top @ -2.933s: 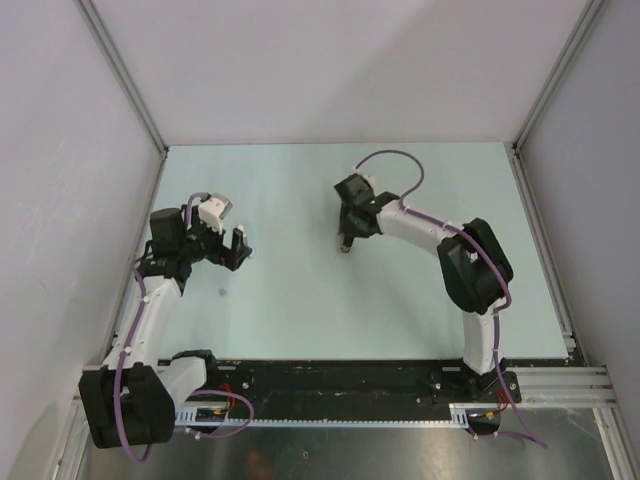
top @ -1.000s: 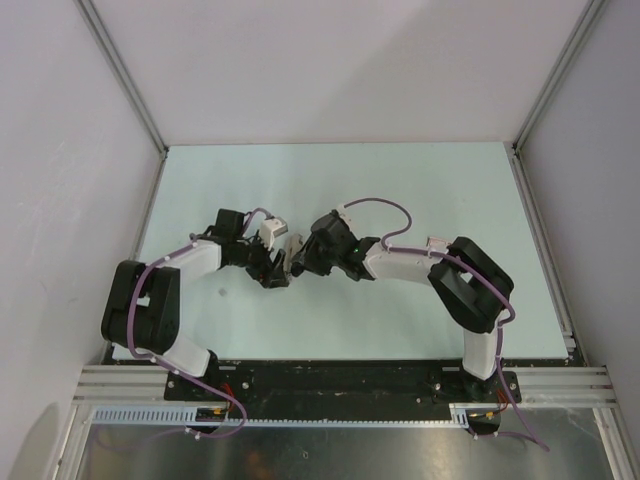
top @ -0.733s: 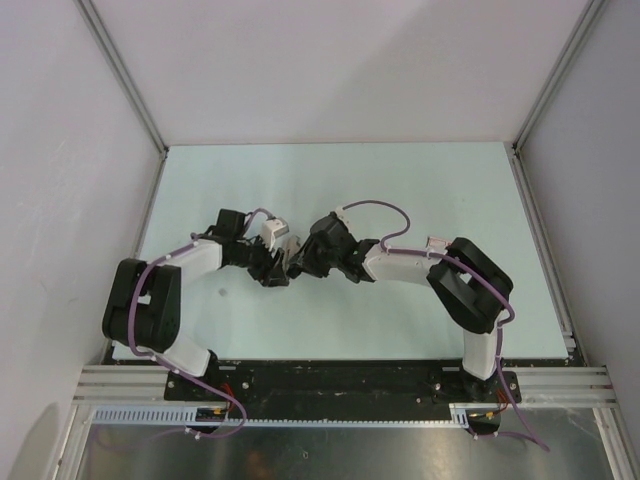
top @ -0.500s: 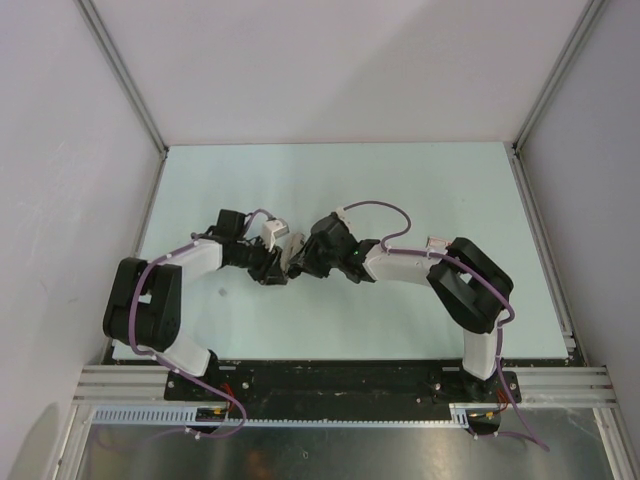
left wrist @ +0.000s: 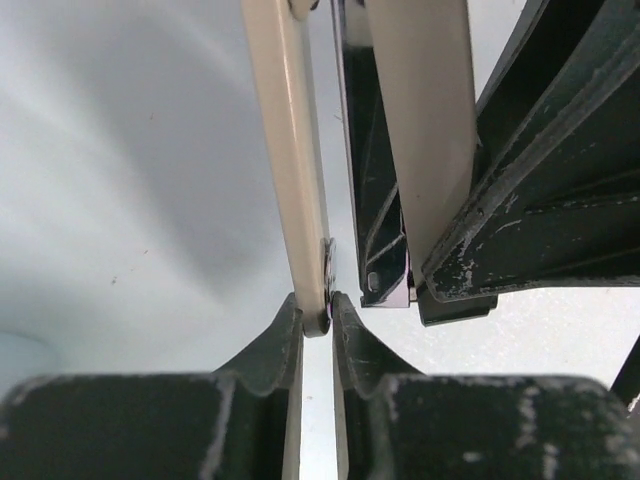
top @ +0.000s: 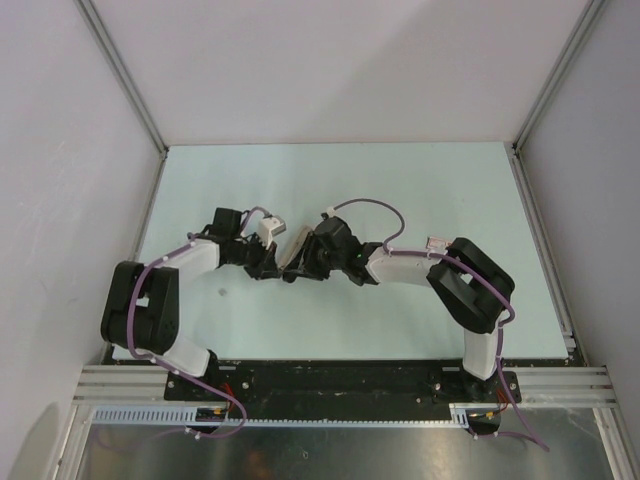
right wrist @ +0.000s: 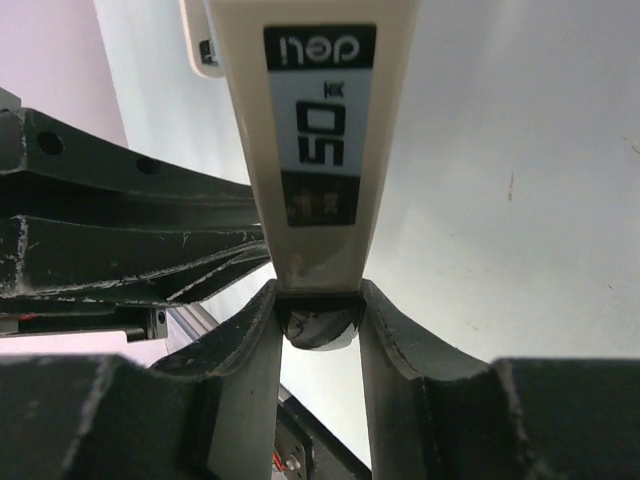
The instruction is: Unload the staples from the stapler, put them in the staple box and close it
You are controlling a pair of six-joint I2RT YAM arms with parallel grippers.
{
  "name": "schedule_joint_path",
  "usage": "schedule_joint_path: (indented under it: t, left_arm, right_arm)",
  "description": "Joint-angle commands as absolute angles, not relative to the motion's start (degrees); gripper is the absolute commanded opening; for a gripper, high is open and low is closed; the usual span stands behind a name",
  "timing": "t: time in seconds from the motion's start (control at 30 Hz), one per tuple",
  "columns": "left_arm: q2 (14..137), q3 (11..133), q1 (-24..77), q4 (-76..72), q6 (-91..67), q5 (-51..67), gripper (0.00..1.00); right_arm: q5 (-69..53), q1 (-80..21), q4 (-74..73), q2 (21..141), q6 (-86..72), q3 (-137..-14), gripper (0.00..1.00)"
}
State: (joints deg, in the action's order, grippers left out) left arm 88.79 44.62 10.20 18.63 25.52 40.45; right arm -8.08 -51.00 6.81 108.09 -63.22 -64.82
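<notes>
The stapler (top: 293, 248) is cream-white with a dark inner channel and is held off the table between both grippers at mid-table. My right gripper (right wrist: 317, 320) is shut on the rear end of its labelled body (right wrist: 315, 150). My left gripper (left wrist: 317, 318) is shut on the tip of a thin cream arm (left wrist: 290, 150) of the stapler, swung apart from the dark channel (left wrist: 375, 200). In the top view the left gripper (top: 270, 262) and right gripper (top: 303, 262) almost touch. No staples show in any view.
The pale green table (top: 420, 190) lies under both arms, with grey walls on three sides. The right gripper's dark fingers (left wrist: 560, 150) crowd the right of the left wrist view. The left gripper's fingers (right wrist: 100, 240) fill the left of the right wrist view.
The arms were apart 2.9 s ago, the right one holding the stapler at the back. Both have since met at centre, and in the last second the stapler shifted slightly up and right.
</notes>
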Motion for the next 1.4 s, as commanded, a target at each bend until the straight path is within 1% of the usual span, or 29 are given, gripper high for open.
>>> schedule_joint_path:
  t: [0.0, 0.23, 0.4, 0.73, 0.97, 1.2, 1.37]
  left_arm:
    - [84.99, 46.60, 11.59, 17.82, 30.15, 40.96, 0.07]
    - [82.80, 46.60, 11.95, 17.56, 34.61, 35.16, 0.03]
    - [83.89, 47.38, 11.96, 16.73, 35.59, 33.25, 0.00]
    - [85.35, 47.85, 12.02, 12.23, 34.93, 27.33, 0.00]
    - [85.07, 46.61, 12.86, 9.44, 37.17, 22.59, 0.00]
    - [84.69, 43.58, 17.07, 2.92, 41.53, 12.76, 0.00]
    - [84.11, 40.76, 20.00, -3.33, 44.69, 7.12, 0.00]
  right_arm:
    - [-13.32, -51.34, 19.60, 106.14, -57.03, -65.57, 0.00]
    - [-13.02, -51.21, 16.89, 104.41, -47.56, -65.35, 0.00]
    - [-12.09, -50.78, 13.74, 103.28, -43.25, -65.02, 0.00]
    - [-11.42, -49.47, 10.91, 99.01, -36.36, -60.02, 0.00]
    - [-10.61, -49.46, 9.52, 97.13, -32.11, -57.51, 0.00]
    - [-4.18, -52.00, 6.45, 95.25, -22.07, -55.36, 0.00]
    - [1.52, -53.77, 6.51, 94.24, -19.47, -52.77, 0.00]
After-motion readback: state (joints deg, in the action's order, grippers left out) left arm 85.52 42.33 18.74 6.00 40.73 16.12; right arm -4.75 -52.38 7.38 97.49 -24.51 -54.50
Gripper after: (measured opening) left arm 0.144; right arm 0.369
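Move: The stapler already stands open in a narrow V. The left fingers pinch the tip of one beige half, with its hinge end about 10 cm ahead, 6 cm to their right and 3 cm higher. The tip of the labelled half lies about 4 cm to the left hand's right, 1 cm back and 3 cm higher. The right fingers grip just behind that labelled tip, and the hinge end is about 10 cm ahead of them and 2 cm to the right. Spread the stapler wider, keeping both pinches. Bring the left gripper about 5.5 cm forward and slightly left, away from the right one, tilting it some 35 degrees so its fingertips swing down and forward. Turn the right gripper almost in place first, then draw it about 5 cm right and a little back, its fingertips also swinging downward. ##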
